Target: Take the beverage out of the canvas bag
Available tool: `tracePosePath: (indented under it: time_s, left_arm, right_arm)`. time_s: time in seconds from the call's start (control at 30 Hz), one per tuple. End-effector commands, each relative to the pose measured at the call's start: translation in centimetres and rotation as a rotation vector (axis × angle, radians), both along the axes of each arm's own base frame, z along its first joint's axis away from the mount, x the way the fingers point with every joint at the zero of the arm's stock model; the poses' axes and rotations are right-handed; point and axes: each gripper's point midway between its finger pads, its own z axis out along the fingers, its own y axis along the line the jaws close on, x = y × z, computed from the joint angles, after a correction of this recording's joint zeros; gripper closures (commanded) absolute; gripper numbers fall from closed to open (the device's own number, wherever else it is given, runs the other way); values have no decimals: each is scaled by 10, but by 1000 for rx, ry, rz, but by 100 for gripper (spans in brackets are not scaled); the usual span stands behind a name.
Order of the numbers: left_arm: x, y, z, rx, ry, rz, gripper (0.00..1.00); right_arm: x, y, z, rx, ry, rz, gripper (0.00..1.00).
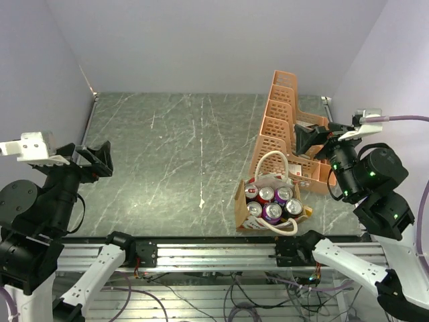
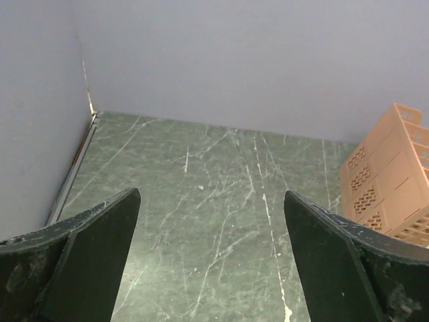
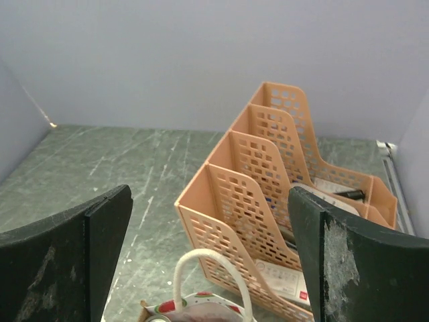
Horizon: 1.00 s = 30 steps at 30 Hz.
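The canvas bag (image 1: 240,203) stands upright near the table's front edge, right of centre, with white loop handles (image 1: 271,155). Several beverage cans (image 1: 273,212), red and purple, stand packed inside it with their tops showing. My right gripper (image 1: 310,137) hovers open above and to the right of the bag, over the rack. In the right wrist view the gripper (image 3: 211,190) holds nothing, and the bag's handle (image 3: 201,258) and top edge (image 3: 194,307) show low between the fingers. My left gripper (image 1: 100,159) hangs open far to the left. Below that gripper (image 2: 211,194) is only bare table.
An orange lattice rack (image 1: 288,127) with several slots stands right behind the bag, holding papers and a dark item (image 3: 348,194). The green marble table (image 1: 174,147) is walled on the left, back and right. A metal rail runs along the near edge.
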Motion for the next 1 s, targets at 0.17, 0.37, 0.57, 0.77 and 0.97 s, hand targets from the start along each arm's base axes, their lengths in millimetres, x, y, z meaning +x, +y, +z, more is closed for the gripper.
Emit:
tracePosePath:
  time_s: [0.17, 0.37, 0.57, 0.77, 0.97]
  left_arm:
    - [28, -15, -35, -25, 86, -26, 2]
    - [45, -33, -72, -62, 140, -87, 4]
    - [62, -60, -116, -102, 264, -198, 4]
    - [75, -122, -154, -316, 363, -474, 4]
    - [66, -177, -181, -526, 393, -701, 4]
  right_arm:
    - [6, -39, -43, 39, 120, -186, 0]
    - [4, -66, -67, 77, 183, -316, 0]
    - [-3, -73, -90, 94, 229, -326, 0]
    - [-8, -59, -113, 90, 270, -230, 0]
    - [-11, -40, -146, 98, 363, -132, 0]
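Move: The canvas bag of drink cans is almost straight below my right hand: its middle is some 38 cm down, about 5 cm back and roughly level sideways. The orange rack stands around 25 cm ahead of that hand and 11 cm to its right; a small yellow thing lies about 17 cm to its right and 3 cm back. From my left hand the bag is about 54 cm to the right, only 1 cm ahead and 39 cm below. I bring my left hand down hard on speed, some 20 cm, first with some forward reach and then sweeping about 13 cm right towards the bag, tipping the open fingers down and turning them clockwise. My open right hand sinks about 12 cm towards the bag's height, drifting 7 cm right, then easing slightly back left; it tips down some 15 degrees and swings clockwise. Neither touches anything. ##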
